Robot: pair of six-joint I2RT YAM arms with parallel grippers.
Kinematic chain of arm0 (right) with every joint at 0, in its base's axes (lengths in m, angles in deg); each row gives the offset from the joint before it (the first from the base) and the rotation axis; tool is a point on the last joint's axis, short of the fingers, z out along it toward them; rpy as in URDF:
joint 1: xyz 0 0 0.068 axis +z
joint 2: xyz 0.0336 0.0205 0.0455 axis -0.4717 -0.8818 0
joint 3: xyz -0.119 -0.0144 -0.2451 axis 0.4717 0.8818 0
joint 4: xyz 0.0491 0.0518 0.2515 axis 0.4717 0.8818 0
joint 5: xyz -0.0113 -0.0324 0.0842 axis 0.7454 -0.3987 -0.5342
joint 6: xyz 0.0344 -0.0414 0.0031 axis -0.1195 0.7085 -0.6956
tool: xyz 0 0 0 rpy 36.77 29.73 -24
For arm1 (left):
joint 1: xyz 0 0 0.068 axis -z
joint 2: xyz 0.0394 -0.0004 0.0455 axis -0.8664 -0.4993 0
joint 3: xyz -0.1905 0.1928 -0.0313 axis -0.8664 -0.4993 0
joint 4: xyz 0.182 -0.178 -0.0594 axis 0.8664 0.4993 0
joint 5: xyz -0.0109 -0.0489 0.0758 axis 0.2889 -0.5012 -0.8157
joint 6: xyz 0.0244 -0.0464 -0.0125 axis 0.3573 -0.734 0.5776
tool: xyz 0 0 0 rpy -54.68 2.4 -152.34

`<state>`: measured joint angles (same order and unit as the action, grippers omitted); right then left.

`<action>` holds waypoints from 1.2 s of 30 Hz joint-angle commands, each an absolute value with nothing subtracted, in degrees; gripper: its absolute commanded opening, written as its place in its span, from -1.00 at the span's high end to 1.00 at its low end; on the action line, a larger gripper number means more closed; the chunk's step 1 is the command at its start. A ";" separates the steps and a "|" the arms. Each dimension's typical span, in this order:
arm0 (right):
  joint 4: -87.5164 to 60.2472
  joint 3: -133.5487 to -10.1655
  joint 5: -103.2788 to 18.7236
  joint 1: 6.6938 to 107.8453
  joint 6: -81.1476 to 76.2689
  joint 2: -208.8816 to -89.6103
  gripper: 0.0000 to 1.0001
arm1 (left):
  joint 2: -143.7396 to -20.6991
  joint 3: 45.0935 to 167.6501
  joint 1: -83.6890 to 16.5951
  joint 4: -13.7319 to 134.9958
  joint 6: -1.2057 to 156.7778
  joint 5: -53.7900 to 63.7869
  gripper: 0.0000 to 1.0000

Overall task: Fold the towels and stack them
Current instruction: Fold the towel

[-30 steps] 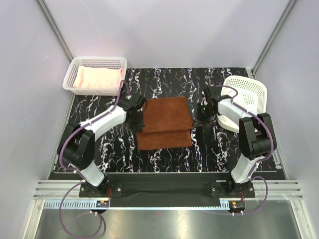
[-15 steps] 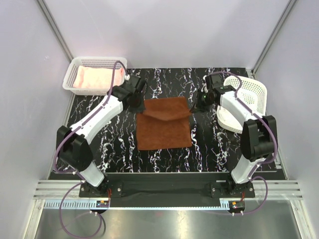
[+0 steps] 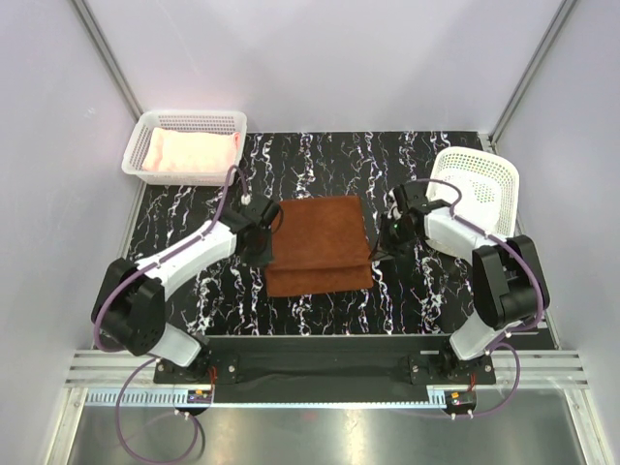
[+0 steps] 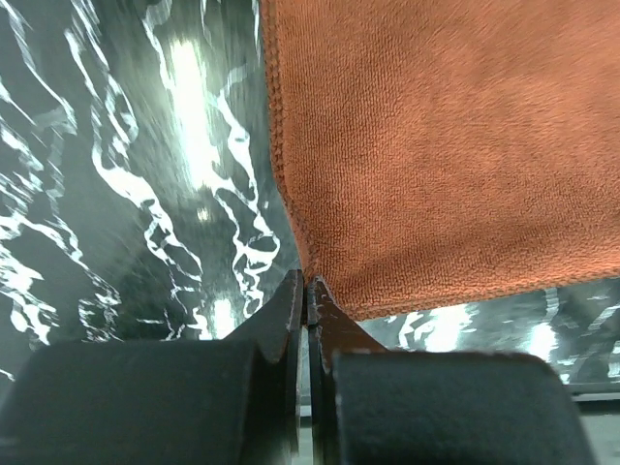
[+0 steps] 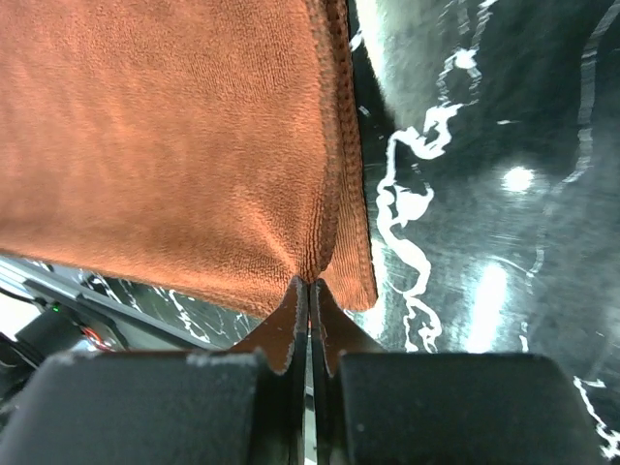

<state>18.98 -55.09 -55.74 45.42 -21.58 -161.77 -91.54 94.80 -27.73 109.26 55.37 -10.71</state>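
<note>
The rust-brown towel (image 3: pixel 320 242) lies doubled over in the middle of the table, its upper layer stopping short of the near edge of the lower one. My left gripper (image 3: pixel 263 250) is shut on the upper layer's left corner, and the left wrist view shows the cloth (image 4: pixel 446 145) pinched at the gripper's tips (image 4: pixel 307 284). My right gripper (image 3: pixel 380 254) is shut on the right corner, where the towel's hem (image 5: pixel 165 136) meets the closed gripper (image 5: pixel 309 284). A pale pink towel (image 3: pixel 189 150) lies folded in the far-left basket.
The white mesh basket (image 3: pixel 145 131) holding the pink towel stands at the table's far left corner. A second white mesh basket (image 3: pixel 480 179) is tipped up at the far right, close behind my right arm. The black marble table (image 3: pixel 194 291) has bare surface around the towel.
Both grippers swung to the far edge with the towel's corners lifted, then came back toward me and lower. The upper layer now covers most of the lower layer.
</note>
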 commanded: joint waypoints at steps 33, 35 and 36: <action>9.68 -42.46 -52.92 50.38 -25.16 -156.76 1.00 | -82.13 73.75 -21.46 96.75 42.43 -8.45 1.00; 8.45 -41.49 -52.92 50.38 -25.42 -157.02 1.00 | -83.45 73.84 -21.29 96.31 42.78 -8.36 1.00; 7.75 -41.31 -53.00 50.38 -25.42 -157.11 1.00 | -83.80 74.02 -21.11 96.14 43.13 -8.36 1.00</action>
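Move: Both hands hold the brown towel's upper layer by its two near corners. For the left hand, the lower layer's near left corner is about 7 cm back, 1 cm to its right and 7 cm down; for the right hand, the near right corner is some 6 cm back, 1 cm to its right and 5 cm down. The far fold lies roughly 19 cm ahead and 11 cm right of the left hand; the white basket's middle is about 17 cm ahead and 21 cm right of the right hand, 1 cm lower. Back and down a few centimetres go both hands, pause, then lift about 4.5 cm, the right also swinging some 3 cm forward, before drawing the held edge back and down towards the lower layer's near edge. Fingers stay shut on the corners throughout; the left ends about 7.5 cm back and 6 cm lower, the right about 6 back and 4 lower. ##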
